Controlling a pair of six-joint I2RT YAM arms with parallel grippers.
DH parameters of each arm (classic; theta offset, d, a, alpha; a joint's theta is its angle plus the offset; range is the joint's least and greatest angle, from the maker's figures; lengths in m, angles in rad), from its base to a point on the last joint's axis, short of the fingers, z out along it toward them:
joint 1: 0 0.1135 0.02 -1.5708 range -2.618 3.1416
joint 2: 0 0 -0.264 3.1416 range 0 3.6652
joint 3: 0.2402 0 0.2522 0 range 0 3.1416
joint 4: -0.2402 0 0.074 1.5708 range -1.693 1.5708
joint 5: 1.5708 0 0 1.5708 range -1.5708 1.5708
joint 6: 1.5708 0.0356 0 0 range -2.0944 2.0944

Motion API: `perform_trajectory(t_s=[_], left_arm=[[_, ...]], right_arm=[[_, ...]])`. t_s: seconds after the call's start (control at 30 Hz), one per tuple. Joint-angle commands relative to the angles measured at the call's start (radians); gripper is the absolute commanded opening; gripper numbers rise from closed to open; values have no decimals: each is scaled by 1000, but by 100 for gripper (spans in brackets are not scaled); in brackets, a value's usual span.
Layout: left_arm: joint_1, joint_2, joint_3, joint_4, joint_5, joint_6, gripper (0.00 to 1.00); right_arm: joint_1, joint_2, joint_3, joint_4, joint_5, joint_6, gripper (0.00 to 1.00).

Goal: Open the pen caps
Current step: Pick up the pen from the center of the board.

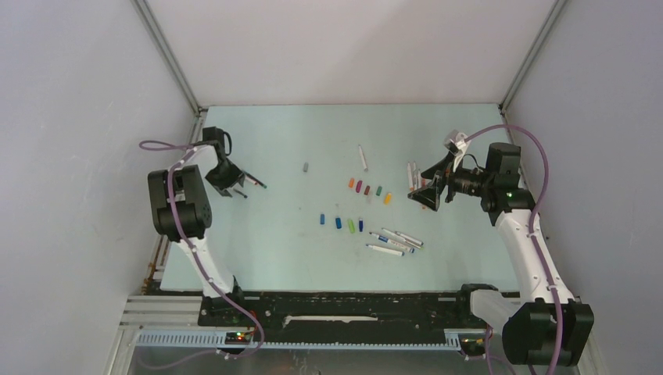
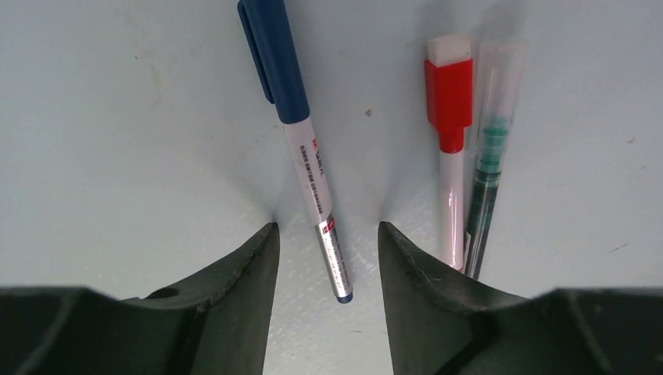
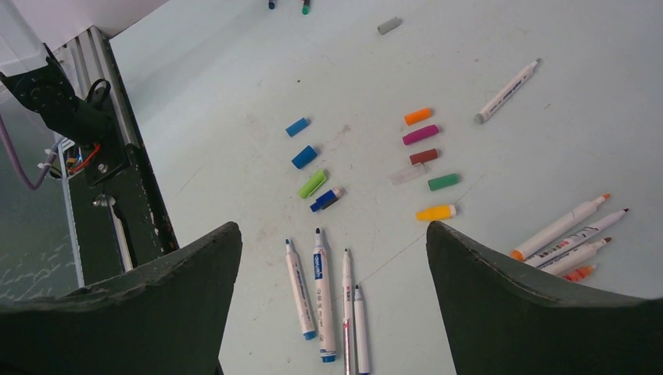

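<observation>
In the left wrist view a white pen [image 2: 313, 176] with a blue cap [image 2: 274, 55] lies on the table between my left gripper's [image 2: 327, 226] jaws. The jaws stand apart, with a gap on each side of the barrel. To its right lie a red-capped pen [image 2: 449, 101] and a green pen under a clear cap [image 2: 491, 148]. Loose pen caps lie mid-table in two rows: orange [image 3: 418, 116], magenta [image 3: 421, 134], green [image 3: 443, 182], yellow [image 3: 435, 212], blue [image 3: 305, 156] and light green [image 3: 313, 183]. My right gripper [image 3: 332, 226] hangs open and empty above the table's right side.
Several uncapped pens [image 3: 320, 297] lie below the right gripper, and more [image 3: 563, 234] lie nearer the table's front edge. A lone white pen [image 1: 363, 156] and a grey cap [image 1: 306, 166] lie farther back. The left gripper [image 1: 233, 186] is low near the table's left edge.
</observation>
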Motion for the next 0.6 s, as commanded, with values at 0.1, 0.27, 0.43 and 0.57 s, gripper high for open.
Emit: perform_trajectory(t_s=[0.1,0.27,0.43,0.57], left_arm=[[5,38,64,-53,13,2,47],[3,64,80,-76,32,14,39],[-11,83,96,-129,39,50,27],[-10,35,39,-111,33,62,14]], right_arm=[[-6,6,12,29,-19,10,89],[-10,2,12,31,-27,16,89],[-5,-11,12,38,-33,23,89],[-3,-29,13,39,-42,27,88]])
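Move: Lying just under the left hand, the navy-capped pen already has its tail between the half-open fingers; its middle is about 3 cm left of the hand point, 1 cm ahead and 1 cm below. The red pen lies about 6 cm ahead and 1 cm to the right, and the green pen roughly 7 cm ahead and 3 cm right, both also 1 cm below. From the right hand, the navy-capped pen is some 67 cm left, 8 cm ahead and 22 cm below. Closing from half open to nearly shut, the left fingers pinch the navy-capped pen by its silver tail section, a few centimetres from the end. The hand hardly travels: it eases down about 0.5 cm, drifting as far back and right late on, while the wrist tips some 5 degrees so that the fingertips point slightly more back towards the base. ##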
